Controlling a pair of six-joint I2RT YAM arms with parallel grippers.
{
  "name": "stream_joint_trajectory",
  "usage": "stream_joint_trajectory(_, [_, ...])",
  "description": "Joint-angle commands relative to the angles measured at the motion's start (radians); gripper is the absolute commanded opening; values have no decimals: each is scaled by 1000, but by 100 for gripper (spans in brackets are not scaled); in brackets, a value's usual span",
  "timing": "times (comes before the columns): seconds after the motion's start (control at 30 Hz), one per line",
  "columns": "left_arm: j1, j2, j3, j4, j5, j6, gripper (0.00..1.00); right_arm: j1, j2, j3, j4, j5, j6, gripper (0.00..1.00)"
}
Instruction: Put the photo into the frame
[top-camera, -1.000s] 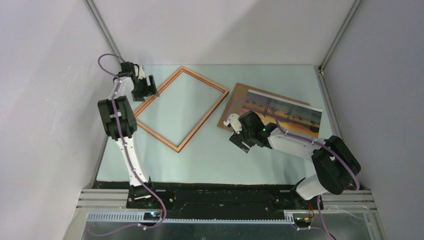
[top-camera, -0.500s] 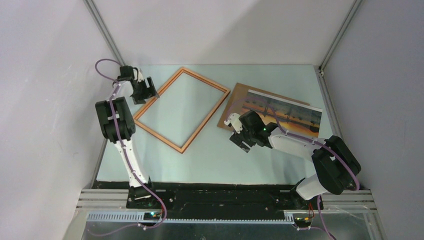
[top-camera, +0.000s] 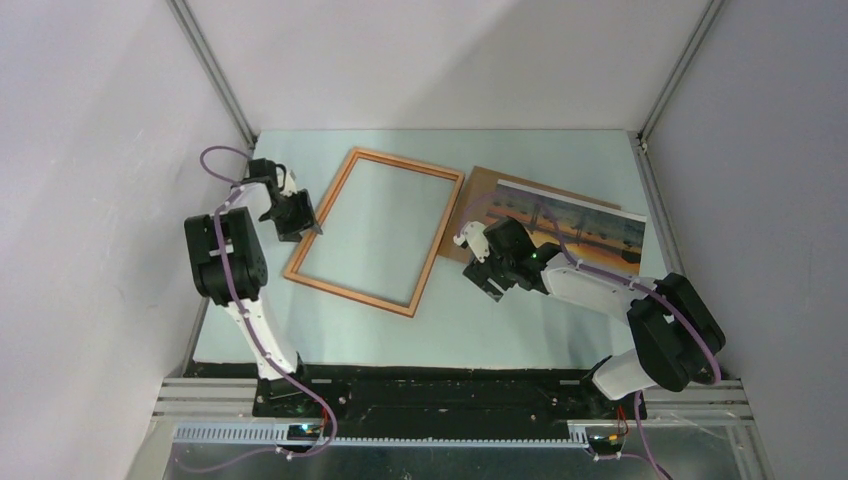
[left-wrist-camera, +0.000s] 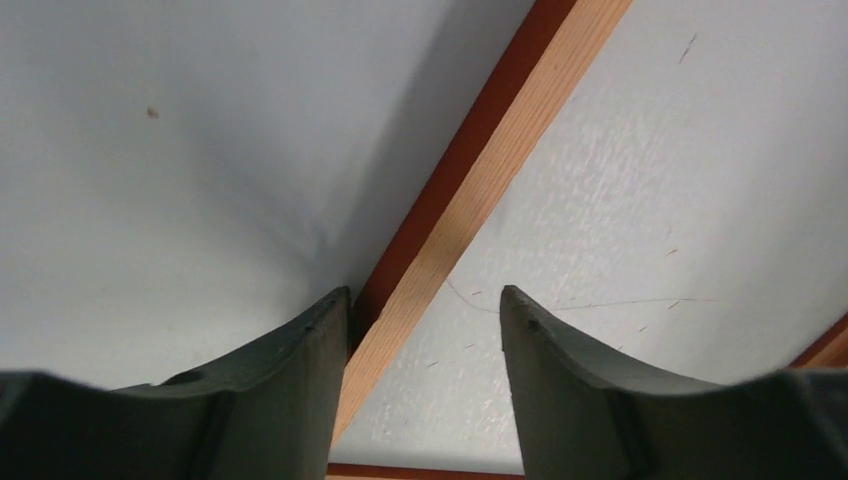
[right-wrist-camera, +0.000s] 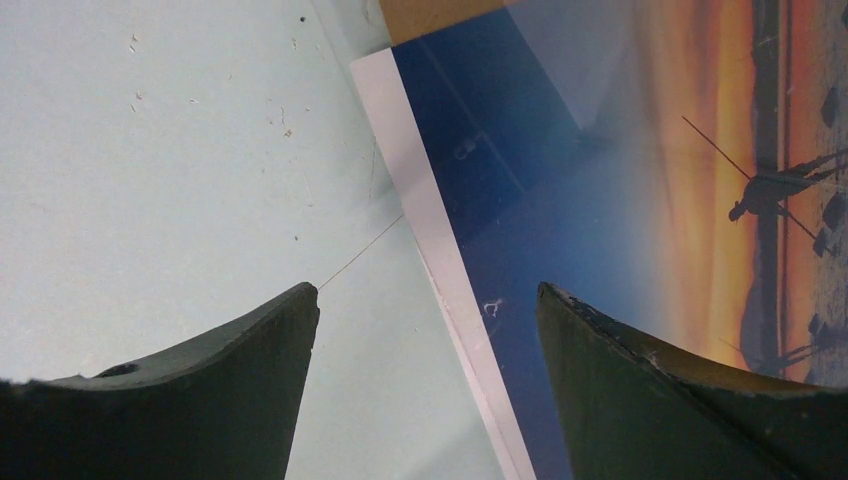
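Observation:
The frame (top-camera: 437, 245), a thin orange-brown wooden rectangle, lies flat at mid-table. My left gripper (top-camera: 308, 228) is at its left rail. In the left wrist view the rail (left-wrist-camera: 500, 150) runs between the fingers of that gripper (left-wrist-camera: 425, 295); the left finger touches the rail's outer side and the right finger stands apart, so it is open. The photo (top-camera: 580, 225), a sunset print with a white border, lies to the right. My right gripper (top-camera: 484, 278) hovers open at its near edge. In the right wrist view that gripper (right-wrist-camera: 428, 290) straddles the border of the photo (right-wrist-camera: 620, 200).
A plain brown backing board (top-camera: 475, 190) lies under the photo's left part, its corner (right-wrist-camera: 430, 15) showing in the right wrist view. Grey walls close in the pale table (top-camera: 520, 320) on three sides. Both arm bases sit at the near edge.
The frame has swung, its near corner moving right, and it now lies nearer the backing board. My left gripper moved nearer along the rail and its jaws narrowed. The right gripper shifted slightly toward the photo.

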Motion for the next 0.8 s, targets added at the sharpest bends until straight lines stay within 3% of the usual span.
stream_joint_trajectory(0.0, [-39,-4,-55,-77,-88,52,58,-3,-32,32,17,-11,12,83])
stream_joint_trajectory(0.4, [-53,-44,-96,-77,-158,34,27,-12,-54,32,6,-13,13,83])
stream_joint_trajectory(0.77, [27,-111,-154,-76,-114,8,0,-59,-79,32,6,-8,15,83])
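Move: The frame's left rail already lies between the left hand's open fingers, at their height, the outer finger close against its outer side. That rail's middle is some 3 cm ahead of the hand, and the frame's own middle is level with it and about 14 cm to its right. The brown board lies roughly 46 cm to the right and 1 cm back. From the right hand the frame's middle is about 13 cm ahead, 23 cm left and 5 cm below. The left hand first sinks barely half a centimetre and tilts some 8 degrees, its left side rising, while its fingers close steadily from about two thirds open until the inner finger meets the frame's left rail and the two pinch it. It keeps drawing back towards its base, about 3.5 cm in all and mostly once the fingers have narrowed, taking the rail along and swinging the frame straighter, while the open right hand eases up about 1 cm beside the photo. ##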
